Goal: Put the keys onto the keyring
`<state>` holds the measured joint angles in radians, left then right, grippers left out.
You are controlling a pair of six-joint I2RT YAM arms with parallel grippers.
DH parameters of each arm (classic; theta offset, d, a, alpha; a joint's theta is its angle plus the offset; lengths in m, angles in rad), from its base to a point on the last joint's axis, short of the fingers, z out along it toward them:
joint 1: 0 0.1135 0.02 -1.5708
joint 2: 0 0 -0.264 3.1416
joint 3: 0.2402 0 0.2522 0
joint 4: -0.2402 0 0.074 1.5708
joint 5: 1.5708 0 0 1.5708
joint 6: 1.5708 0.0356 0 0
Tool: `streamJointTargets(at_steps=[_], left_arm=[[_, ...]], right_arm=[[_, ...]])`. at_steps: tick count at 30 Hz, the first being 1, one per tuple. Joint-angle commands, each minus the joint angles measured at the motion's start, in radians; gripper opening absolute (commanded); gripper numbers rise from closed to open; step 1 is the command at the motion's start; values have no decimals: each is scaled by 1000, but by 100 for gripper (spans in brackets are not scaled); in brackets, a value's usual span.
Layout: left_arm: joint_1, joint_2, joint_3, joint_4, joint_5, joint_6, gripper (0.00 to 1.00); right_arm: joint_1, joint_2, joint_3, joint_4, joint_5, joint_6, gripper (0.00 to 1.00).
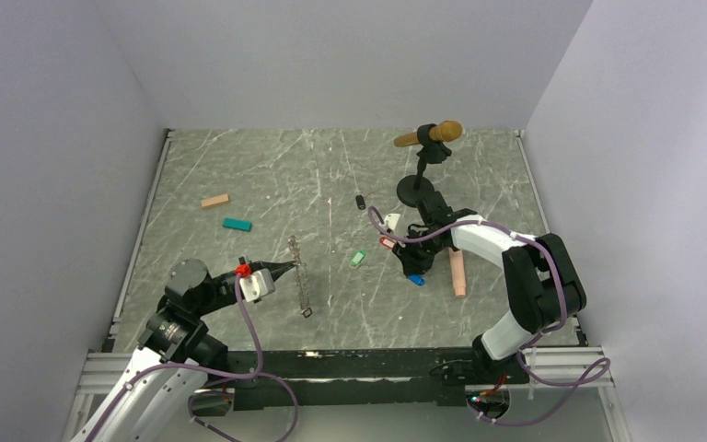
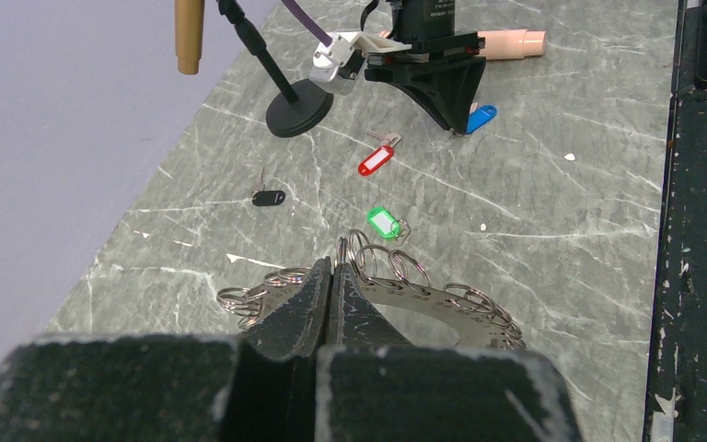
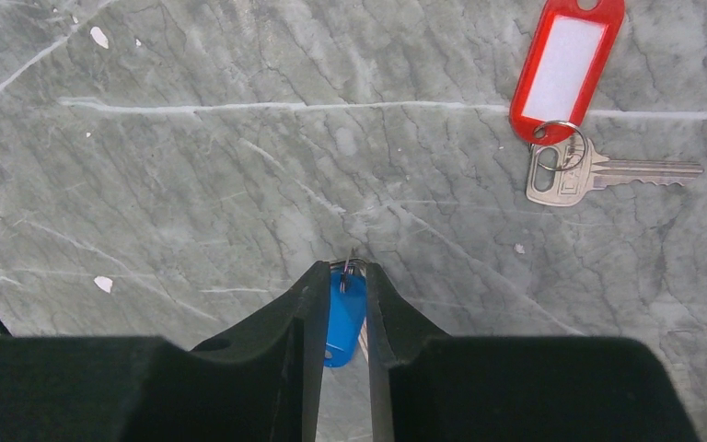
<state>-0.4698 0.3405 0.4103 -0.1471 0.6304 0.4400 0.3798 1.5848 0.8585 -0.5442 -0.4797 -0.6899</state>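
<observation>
My left gripper [image 2: 331, 267] is shut on the keyring [image 2: 442, 299], a curved metal strip carrying several split rings, held well above the table. From above the keyring [image 1: 300, 276] is a long thin strip at my left gripper's [image 1: 287, 267] tip. My right gripper [image 3: 343, 269] points down at the table, its two fingers closed narrowly on the blue key [image 3: 343, 308], whose tag lies flat beneath them. The red key [image 3: 566, 64] lies flat up and to the left of it. The green key [image 2: 384, 223] lies between the two grippers.
A black round-based stand [image 1: 414, 191] holding a wooden-handled piece stands behind my right arm. A small black key tag lies near it. A peach stick [image 1: 457, 273] lies right of my right gripper [image 1: 411, 272]. A peach block [image 1: 214, 200] and a teal block [image 1: 237, 224] lie at the left.
</observation>
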Motion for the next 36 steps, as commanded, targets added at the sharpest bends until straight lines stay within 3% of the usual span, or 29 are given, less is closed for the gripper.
streamJointTargets(at_steps=[1, 12, 16, 27, 31, 36], left_arm=[[5, 0, 44, 60, 23, -1, 0], [7, 0, 44, 61, 25, -1, 0], [7, -1, 44, 60, 25, -2, 0], [7, -3, 42, 60, 30, 0, 0], [11, -7, 38, 80, 37, -5, 0], [13, -1, 19, 215, 119, -35, 0]], right_arm=[[4, 7, 37, -26, 5, -13, 24], [3, 15, 43, -34, 4, -12, 13], [3, 19, 49, -44, -3, -16, 0], [-2, 16, 86, -85, -88, -26, 0], [0, -48, 135, -180, -270, -194, 0], [-1, -53, 348, -482, -379, -506, 0]])
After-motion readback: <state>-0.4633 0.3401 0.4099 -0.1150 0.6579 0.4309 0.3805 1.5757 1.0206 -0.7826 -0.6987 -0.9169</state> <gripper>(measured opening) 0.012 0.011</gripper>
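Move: The blue-tagged keys lie flat just under the right hand: the tag's middle is about 2 cm to the right, 1 cm back and 2 cm below, with the ring at its left end right between the parted fingertips. The red tag is some 7 cm ahead and 5 cm to the left, the green tag 3 cm ahead and 11 cm left, the pink tube about 4 cm ahead and 11 cm right. From the left hand the blue-tagged keys are roughly 7 cm ahead, 24 cm right and 21 cm lower. The right hand stays almost in place, low over the table, while its part-open fingers shut fully and pinch the small ring at the end of the blue tag. It then lifts the blue-tagged keys with quickening speed, about 4 cm up and 2.5 cm to the left, with a slight drift back, the hand's left side rising and the hand turning some 10 degrees counter-clockwise, while the left hand holds the metal keyring up, nearly still. ##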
